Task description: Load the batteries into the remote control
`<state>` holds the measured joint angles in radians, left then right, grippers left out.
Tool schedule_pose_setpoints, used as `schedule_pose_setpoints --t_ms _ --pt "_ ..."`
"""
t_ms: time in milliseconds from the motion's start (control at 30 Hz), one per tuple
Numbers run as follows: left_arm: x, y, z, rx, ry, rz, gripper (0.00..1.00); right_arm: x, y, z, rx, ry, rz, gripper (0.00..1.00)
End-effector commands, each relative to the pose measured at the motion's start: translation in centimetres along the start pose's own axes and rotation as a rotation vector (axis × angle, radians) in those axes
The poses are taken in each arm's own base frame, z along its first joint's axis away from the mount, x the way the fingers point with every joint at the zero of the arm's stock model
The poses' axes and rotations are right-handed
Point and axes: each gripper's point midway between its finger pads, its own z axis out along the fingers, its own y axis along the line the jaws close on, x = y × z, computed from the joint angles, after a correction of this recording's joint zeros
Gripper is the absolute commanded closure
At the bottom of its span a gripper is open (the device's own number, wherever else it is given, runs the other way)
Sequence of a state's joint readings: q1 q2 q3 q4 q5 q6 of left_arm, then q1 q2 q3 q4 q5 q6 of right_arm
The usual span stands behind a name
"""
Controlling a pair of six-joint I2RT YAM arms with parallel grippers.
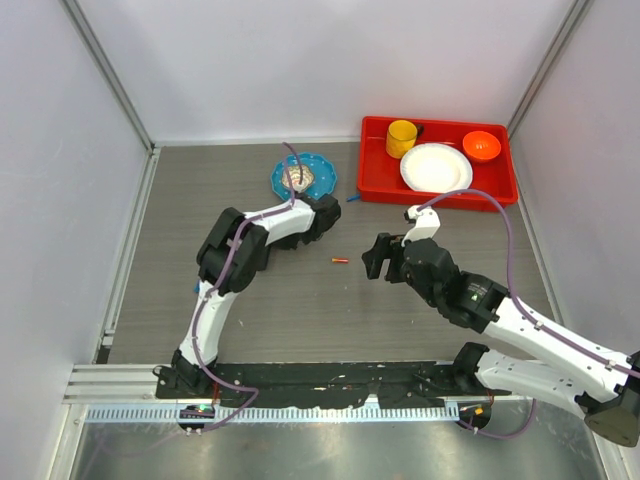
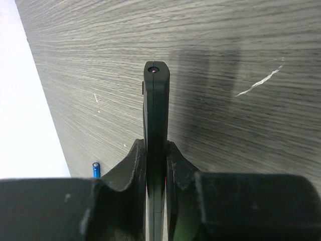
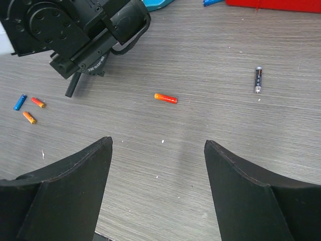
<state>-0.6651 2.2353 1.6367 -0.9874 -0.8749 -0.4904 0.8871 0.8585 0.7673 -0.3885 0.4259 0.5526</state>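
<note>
My left gripper is shut on the remote control, a slim black bar held edge-on that sticks out past the fingertips above the table. In the right wrist view the same bar pokes out of the left gripper. One orange-red battery lies alone on the table, ahead of my right gripper, whose jaws stand open and empty. In the top view this battery lies just left of the right gripper. Two more orange batteries lie further left.
A blue battery lies by the orange pair, and a black-and-silver one to the right. A blue dish sits behind the left gripper. A red tray at the back right holds a yellow cup, a white plate and an orange bowl.
</note>
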Motion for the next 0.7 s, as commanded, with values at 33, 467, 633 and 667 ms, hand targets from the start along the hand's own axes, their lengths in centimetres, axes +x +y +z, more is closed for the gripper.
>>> schedule_pose_setpoints --t_ms 33,467,633,667 --pt "-1.4 0.2 -0.3 0.010 -0.020 -0.007 0.72 -1.6 0.6 -0.3 -0.029 -0.058 0.026 0.21" --pt "-1.8 -2.4 -4.8 0.231 -0.082 -0.100 0.21 -1.7 -0.8 -0.8 0.038 -0.054 -0.010 0.20" --pt "-3.2 -2.6 -11.5 0.513 -0.164 -0.201 0.00 -1.5 -2.0 -1.1 0.086 -0.055 -0.026 0.19" --pt "-3.8 -2.9 -14.4 0.657 -0.192 -0.235 0.00 -1.5 -2.3 -1.1 0.099 -0.053 -0.030 0.19"
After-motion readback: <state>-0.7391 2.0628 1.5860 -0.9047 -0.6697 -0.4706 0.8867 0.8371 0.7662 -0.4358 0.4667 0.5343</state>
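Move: The remote is between my left fingers, stood on its narrow edge right down at the table. From that hand an orange battery lies about 19 cm to the right and 3 cm back. The red battery of the loose group is some 9 cm to the left and 9 cm back, and the blue plate about 20 cm ahead and 11 cm to the right. From my right hand the remote is roughly 30 cm left, 13 cm ahead and 18 cm below. I stay put over the table and spread my left fingers from nearly shut to fully wide, letting go of the remote. Then, gathering speed, I draw that hand off to the right by about 6 cm, rising some 3 cm and easing slightly back, towards the orange battery, while the fingers tip about 15 degrees more steeply down. ##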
